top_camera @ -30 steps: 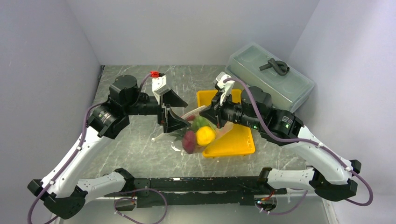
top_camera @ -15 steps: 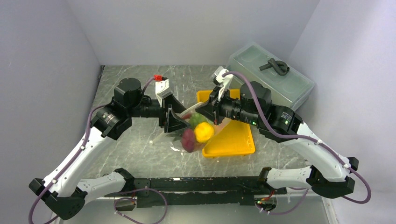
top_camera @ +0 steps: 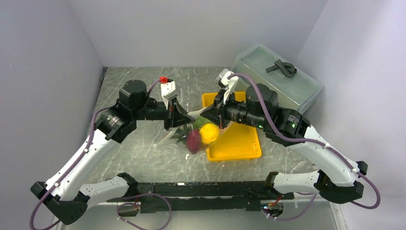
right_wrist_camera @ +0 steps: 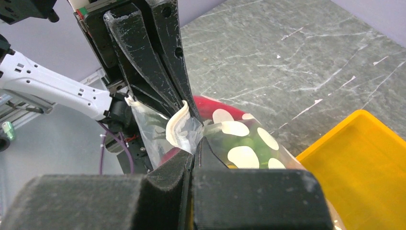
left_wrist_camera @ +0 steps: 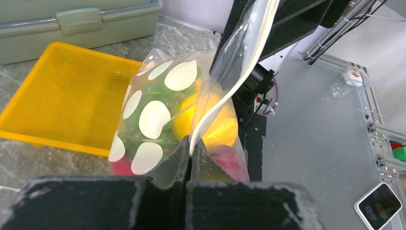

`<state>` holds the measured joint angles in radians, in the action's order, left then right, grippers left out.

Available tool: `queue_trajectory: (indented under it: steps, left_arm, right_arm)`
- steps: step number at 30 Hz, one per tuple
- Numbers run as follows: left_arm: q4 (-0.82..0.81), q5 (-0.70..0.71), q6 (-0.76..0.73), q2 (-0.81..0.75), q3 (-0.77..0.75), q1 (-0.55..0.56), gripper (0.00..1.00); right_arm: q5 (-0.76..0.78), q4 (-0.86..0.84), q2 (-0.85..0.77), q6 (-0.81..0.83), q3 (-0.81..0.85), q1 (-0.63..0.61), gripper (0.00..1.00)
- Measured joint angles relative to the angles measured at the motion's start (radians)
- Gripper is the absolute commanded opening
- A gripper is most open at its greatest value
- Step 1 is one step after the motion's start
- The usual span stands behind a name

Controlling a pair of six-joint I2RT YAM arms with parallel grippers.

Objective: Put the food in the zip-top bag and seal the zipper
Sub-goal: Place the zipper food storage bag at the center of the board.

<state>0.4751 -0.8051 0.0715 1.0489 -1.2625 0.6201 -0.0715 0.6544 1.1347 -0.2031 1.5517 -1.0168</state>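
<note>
The zip-top bag (top_camera: 198,133), clear with white dots, hangs between both grippers above the tray's left edge. The food inside it shows as a yellow piece (top_camera: 209,132), a dark red piece (top_camera: 193,141) and a green piece (top_camera: 200,123). My left gripper (top_camera: 185,120) is shut on the zipper (left_wrist_camera: 225,91) partway along, the whitish strip running up from its jaws (left_wrist_camera: 192,149). Close by on the right, my right gripper (top_camera: 217,116) is shut on the same strip (right_wrist_camera: 176,127). In the right wrist view the dotted bag (right_wrist_camera: 242,143) sits just past its tips (right_wrist_camera: 195,146).
The yellow tray (top_camera: 242,143) lies under and right of the bag. A grey-green lidded box (top_camera: 280,81) stands at the back right, against the wall. Marbled tabletop (top_camera: 139,148) shows to the left, and the arms' black base bar (top_camera: 206,189) runs along the near edge.
My left gripper went from wide open to shut on the bag's mouth strip, moving slightly right. The bag shifted a little with it. My right gripper stayed shut on the strip.
</note>
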Motion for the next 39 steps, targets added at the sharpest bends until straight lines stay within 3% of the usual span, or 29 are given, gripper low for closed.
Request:
queue_trajectory:
  steps: [5, 9, 12, 29, 39]
  left_arm:
    - [0.016, 0.071, -0.008, -0.008, 0.000, 0.004, 0.00]
    - [0.080, 0.170, -0.025, -0.010, 0.000, 0.004, 0.00]
    - [0.120, 0.251, -0.043, -0.010, 0.000, 0.004, 0.00]
    - [0.227, 0.789, -0.189, 0.068, -0.089, 0.003, 0.00]
    - [0.127, 1.180, -0.327, 0.172, -0.072, 0.003, 0.00]
  right_arm:
    - [0.018, -0.005, -0.004, -0.001, -0.010, 0.000, 0.18]
    - [0.058, -0.021, -0.039, -0.003, -0.025, 0.001, 0.43]
    - [0.103, -0.021, -0.074, 0.001, -0.027, 0.001, 0.52]
    - [0.262, -0.016, -0.216, 0.013, -0.164, 0.002, 0.59]
    - [0.271, -0.017, -0.230, 0.011, -0.186, 0.002, 0.59]
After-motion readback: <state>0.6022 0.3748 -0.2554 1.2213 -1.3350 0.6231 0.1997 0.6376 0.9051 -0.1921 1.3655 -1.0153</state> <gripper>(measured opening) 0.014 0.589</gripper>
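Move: The left gripper already pinches the zipper edge of the filled bag, whose body hangs about 12 cm below it and 2 cm to its right. The clear board lies some 16 cm ahead, 14 cm left and 30 cm below; the yellow tray's middle is about 13 cm ahead, 18 cm right and as far down. From the right gripper, the bag body is about 3 cm left, 1 cm back and 12 cm below, and the tray 13 cm ahead, 14 cm right and 30 cm below. Keep the left gripper shut on the zipper edge and carry the bag away from the tray, about 17 cm forward, 13 cm left and a little down, swinging the fingers some 70 degrees counter-clockwise from pointing right to pointing forward. Meanwhile open the right gripper to let go of the zipper edge and draw it off to the right, rising slightly and settling again, with a small clockwise turn. ##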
